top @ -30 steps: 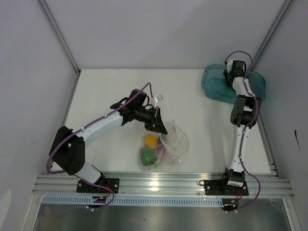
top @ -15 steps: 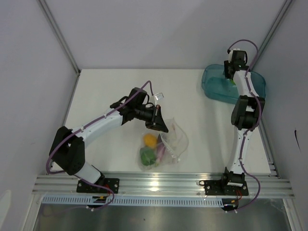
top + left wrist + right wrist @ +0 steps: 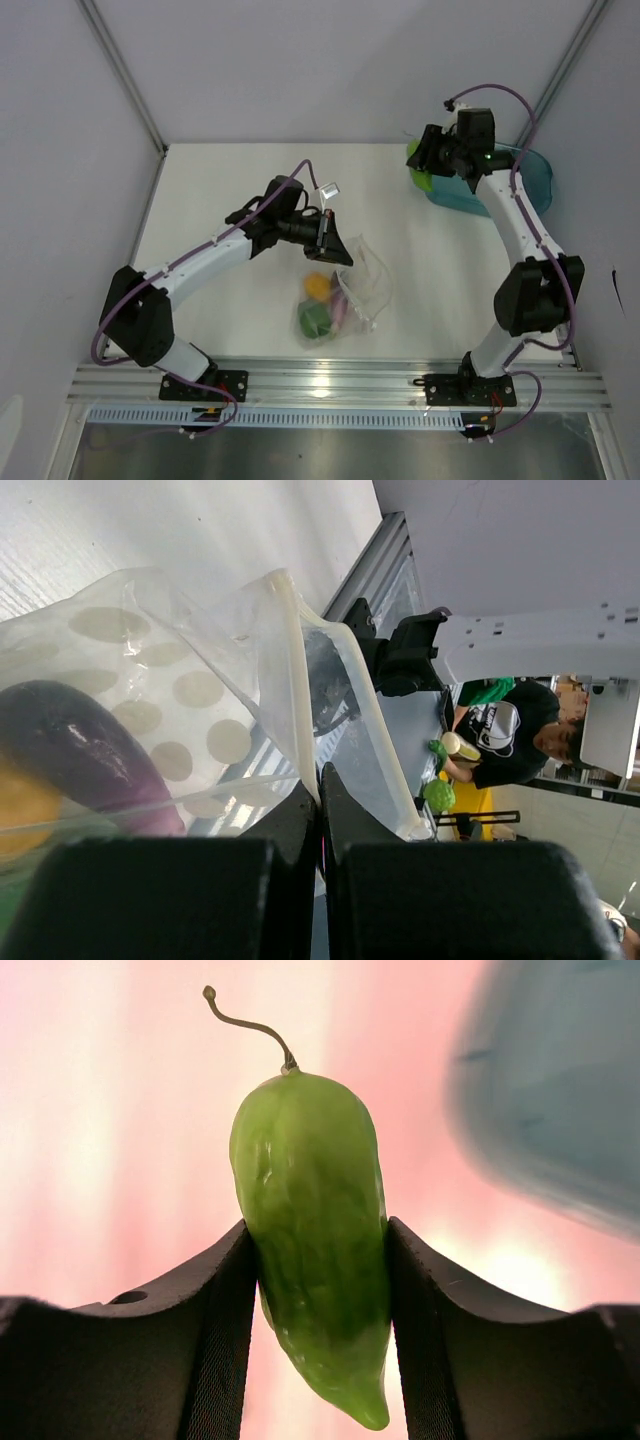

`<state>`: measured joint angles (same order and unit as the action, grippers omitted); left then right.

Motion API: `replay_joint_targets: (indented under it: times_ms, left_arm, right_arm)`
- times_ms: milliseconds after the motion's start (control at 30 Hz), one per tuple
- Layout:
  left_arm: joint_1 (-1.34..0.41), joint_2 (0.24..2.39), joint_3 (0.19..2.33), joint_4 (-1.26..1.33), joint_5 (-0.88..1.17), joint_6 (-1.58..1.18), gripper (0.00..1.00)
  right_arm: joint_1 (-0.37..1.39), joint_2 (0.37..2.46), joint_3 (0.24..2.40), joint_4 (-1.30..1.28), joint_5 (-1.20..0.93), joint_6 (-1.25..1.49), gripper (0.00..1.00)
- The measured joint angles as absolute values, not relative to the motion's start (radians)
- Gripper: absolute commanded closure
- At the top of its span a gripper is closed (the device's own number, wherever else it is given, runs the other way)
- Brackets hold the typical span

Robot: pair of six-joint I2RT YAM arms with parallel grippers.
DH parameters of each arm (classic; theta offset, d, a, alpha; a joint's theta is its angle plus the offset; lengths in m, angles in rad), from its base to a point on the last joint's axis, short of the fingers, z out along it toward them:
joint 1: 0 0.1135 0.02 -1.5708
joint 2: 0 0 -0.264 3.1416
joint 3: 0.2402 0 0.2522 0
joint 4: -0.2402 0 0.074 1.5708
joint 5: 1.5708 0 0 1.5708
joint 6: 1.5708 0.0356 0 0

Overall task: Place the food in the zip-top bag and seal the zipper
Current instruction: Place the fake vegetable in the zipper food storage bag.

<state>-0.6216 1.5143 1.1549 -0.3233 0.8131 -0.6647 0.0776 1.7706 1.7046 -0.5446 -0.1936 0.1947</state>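
The clear zip-top bag (image 3: 356, 292) lies at the table's middle front with its mouth held up. My left gripper (image 3: 337, 251) is shut on the bag's rim at the zipper (image 3: 296, 670), whose pale strip runs up out of the pinch (image 3: 320, 780). Inside the bag sit an orange-yellow fruit (image 3: 318, 285), a dark-green pepper (image 3: 314, 319) and a purple eggplant (image 3: 85, 750). My right gripper (image 3: 421, 168) hovers by the left end of the tray, shut on the light-green elongated piece (image 3: 318, 1260), which hangs stem up between the fingers (image 3: 215, 1300).
A teal translucent tray (image 3: 530, 172) stands at the back right, partly behind the right arm. A metal rail (image 3: 340, 382) runs along the near edge. White walls close in the back and both sides.
The right arm has lifted out of the tray and swung left with the light-green piece in its jaws. The left gripper has raised the bag's rim slightly.
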Motion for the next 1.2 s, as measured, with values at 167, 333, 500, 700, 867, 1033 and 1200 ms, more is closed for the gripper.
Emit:
replay_joint_targets:
  times_ms: [167,333,500,700,867,1033,1200]
  left_arm:
    - [-0.622,1.499,1.166,-0.319,0.805,-0.665,0.99]
    - [-0.622,1.488,1.167,-0.307,0.800,-0.673,0.99]
    - [-0.622,1.488,1.175,-0.302,0.794,-0.675,1.00]
    - [-0.622,1.488,1.205,-0.300,0.791,-0.674,0.99]
    - [-0.622,1.488,1.205,-0.292,0.791,-0.677,0.99]
    - [-0.622,1.488,1.205,-0.280,0.791,-0.680,1.00]
    - [-0.622,1.488,1.204,-0.245,0.792,-0.690,1.00]
  right_arm:
    - [0.227,1.541,1.532,-0.550,-0.299,0.364,1.00]
    - [0.242,1.305,1.322,-0.513,-0.409,0.573,1.00]
    - [0.282,1.171,1.261,-0.537,-0.477,0.657,1.00]
    - [0.333,1.080,1.272,-0.646,-0.567,0.678,1.00]
    - [0.346,1.048,1.236,-0.702,-0.626,0.713,1.00]
    - [0.384,1.060,1.211,-0.782,-0.666,0.727,1.00]
    - [0.437,1.079,1.179,-0.811,-0.674,0.752,1.00]
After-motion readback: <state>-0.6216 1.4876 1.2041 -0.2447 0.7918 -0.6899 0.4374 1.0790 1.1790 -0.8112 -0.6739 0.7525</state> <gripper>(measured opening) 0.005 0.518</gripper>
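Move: The bag's open mouth is what I take the green pepper to: from my right hand, which already grips it, roughly 30 cm back, 18 cm left and 10 cm down. The basket stands about 11 cm ahead of that hand, 22 cm right and 20 cm below. From my left hand, pinching the bag's rim, the mouth is about 7 cm right, 2 cm back and 6 cm down; the eggplant inside lies some 4 cm back, 2 cm left and 16 cm below. I swing the pepper with my right hand back about 30 cm and left some 15 cm to the bag's mouth, arching up first, then sinking about 5 cm at the end. On the way the wrist rolls and turns some 50 degrees, so my fingers come to point left and down, keeping their grip. My left hand keeps the rim pinched and raises it about 4 cm. ##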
